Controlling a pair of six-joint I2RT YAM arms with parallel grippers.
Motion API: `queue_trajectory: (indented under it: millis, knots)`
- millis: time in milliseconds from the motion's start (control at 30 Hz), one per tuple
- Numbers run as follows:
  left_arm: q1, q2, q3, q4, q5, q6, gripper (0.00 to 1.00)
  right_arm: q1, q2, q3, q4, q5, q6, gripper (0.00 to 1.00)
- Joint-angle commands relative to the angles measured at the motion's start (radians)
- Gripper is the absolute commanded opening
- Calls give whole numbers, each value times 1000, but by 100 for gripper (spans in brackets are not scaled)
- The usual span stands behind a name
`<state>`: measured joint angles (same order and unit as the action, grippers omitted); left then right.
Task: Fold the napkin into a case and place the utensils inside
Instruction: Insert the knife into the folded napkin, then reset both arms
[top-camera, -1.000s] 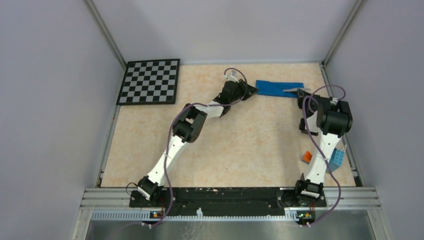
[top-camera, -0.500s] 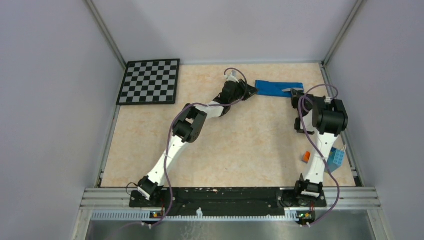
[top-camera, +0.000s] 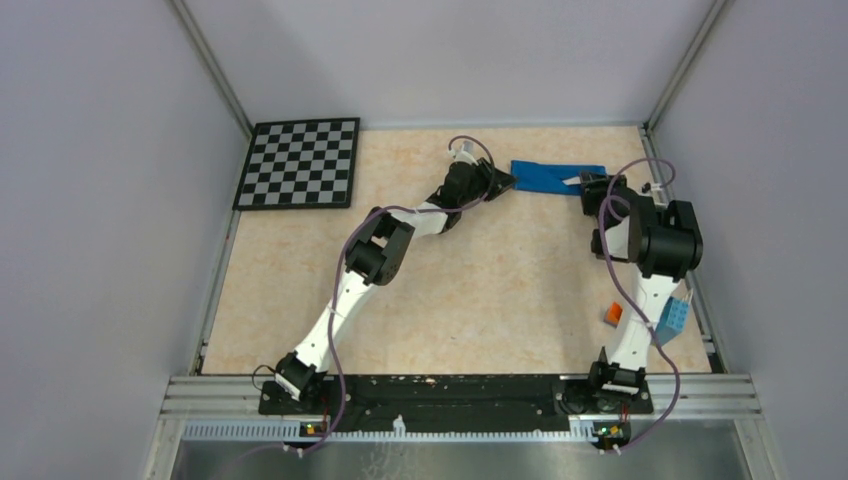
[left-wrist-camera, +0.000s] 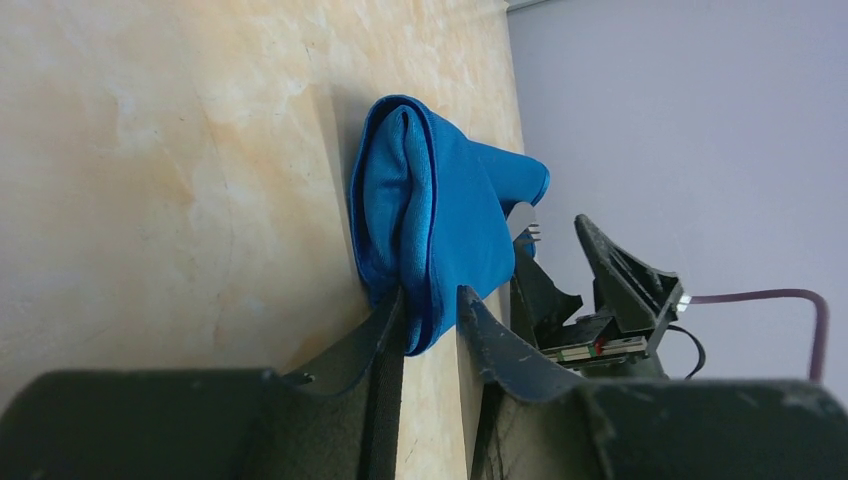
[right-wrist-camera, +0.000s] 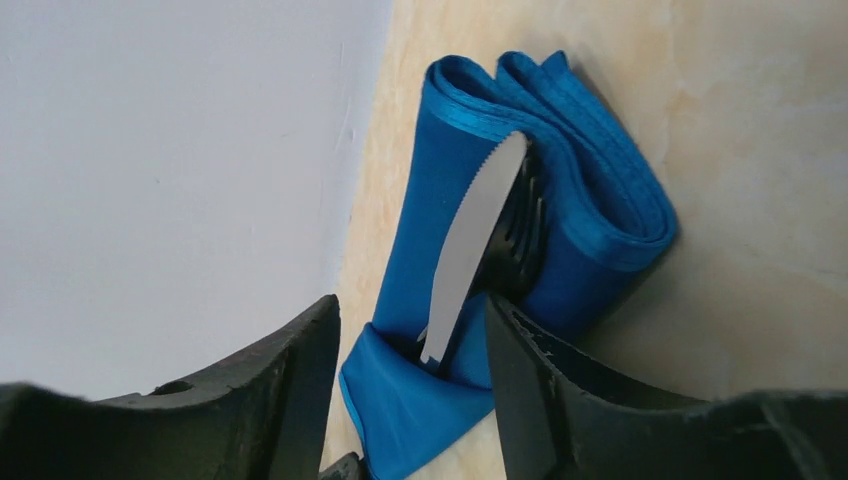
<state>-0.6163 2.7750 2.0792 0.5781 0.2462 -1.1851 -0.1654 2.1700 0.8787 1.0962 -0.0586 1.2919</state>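
Note:
The bright blue napkin (top-camera: 553, 175) lies at the back of the table, folded into a narrow layered case (right-wrist-camera: 560, 170). My left gripper (top-camera: 505, 182) is at its left end, shut on the folded cloth (left-wrist-camera: 440, 220), which sits between the two fingers. My right gripper (top-camera: 590, 185) is at the case's right end, jaws open and wide apart (right-wrist-camera: 410, 340). The pale grey knife (right-wrist-camera: 472, 235) lies in the cloth's fold, serrated blade showing, its lower end tucked under a blue flap. The dark fork (right-wrist-camera: 522, 230) lies right beside it. Neither right finger presses on them.
A black-and-white checkerboard (top-camera: 300, 162) lies at the back left. An orange block (top-camera: 614, 314) and a light blue block (top-camera: 675, 318) sit by the right arm's lower link. Grey walls close in the table at the back and on both sides.
My right gripper has moved a little left towards the case and gone from shut to open, letting go of the knife. The left arm has stayed in place.

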Motion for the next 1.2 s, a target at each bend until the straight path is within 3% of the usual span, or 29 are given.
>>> queue_trajectory:
  millis: [0, 233, 367, 500, 567, 700, 933, 1067, 1167]
  knots:
    - [-5, 20, -32, 26, 5, -5, 31, 9, -116, -7, -169, -12, -117, 60]
    - [-5, 0, -62, 40, 4, 8, 31, 9, -254, 12, -456, 4, -246, 68]
    - [-5, -15, -78, 36, 33, 24, 34, 9, -372, 30, -646, 32, -411, 71]
    - [5, -127, -210, 55, 43, 82, 51, 32, -500, 140, -980, 164, -702, 75]
    - [11, -202, -298, 45, 26, 135, 62, 59, -574, 170, -1086, 238, -763, 78]
    - [25, -325, -432, 48, 49, 187, 70, 136, -692, 207, -1223, 353, -857, 79]
    - [34, -504, -621, 32, 124, 210, 77, 149, -758, 291, -1353, 74, -941, 80]
    - [49, -716, -757, -28, 219, 258, 86, 203, -896, 297, -1405, -21, -947, 80]
    - [50, -927, -808, -191, 241, 394, 90, 254, -1007, 330, -1501, -120, -942, 80]
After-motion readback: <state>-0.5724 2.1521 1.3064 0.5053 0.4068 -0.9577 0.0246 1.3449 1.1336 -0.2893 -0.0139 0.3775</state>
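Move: The knife lies with its handle in the napkin pocket and its blade bare; its middle is about 5 cm left of the right hand, 2 cm ahead and 2 cm lower. The fork lies beside it, about 5 cm left and 1 cm ahead of the right hand, and the folded napkin's middle is some 8 cm left and 2 cm ahead. From the left hand, at the napkin's left end, the knife's middle lies about 13 cm right and 1 cm ahead, the napkin's middle 11 cm right and 2 cm ahead. The right hand, already half open, opens wider and backs out from the knife blade, then climbs about 17 cm, ending 12 cm back and some 6 cm left, rolling its left side down by roughly 50 degrees. After a short hold, the left fingers open wide, let go of the napkin's left end, and withdraw back and left, rising a little at the end. ##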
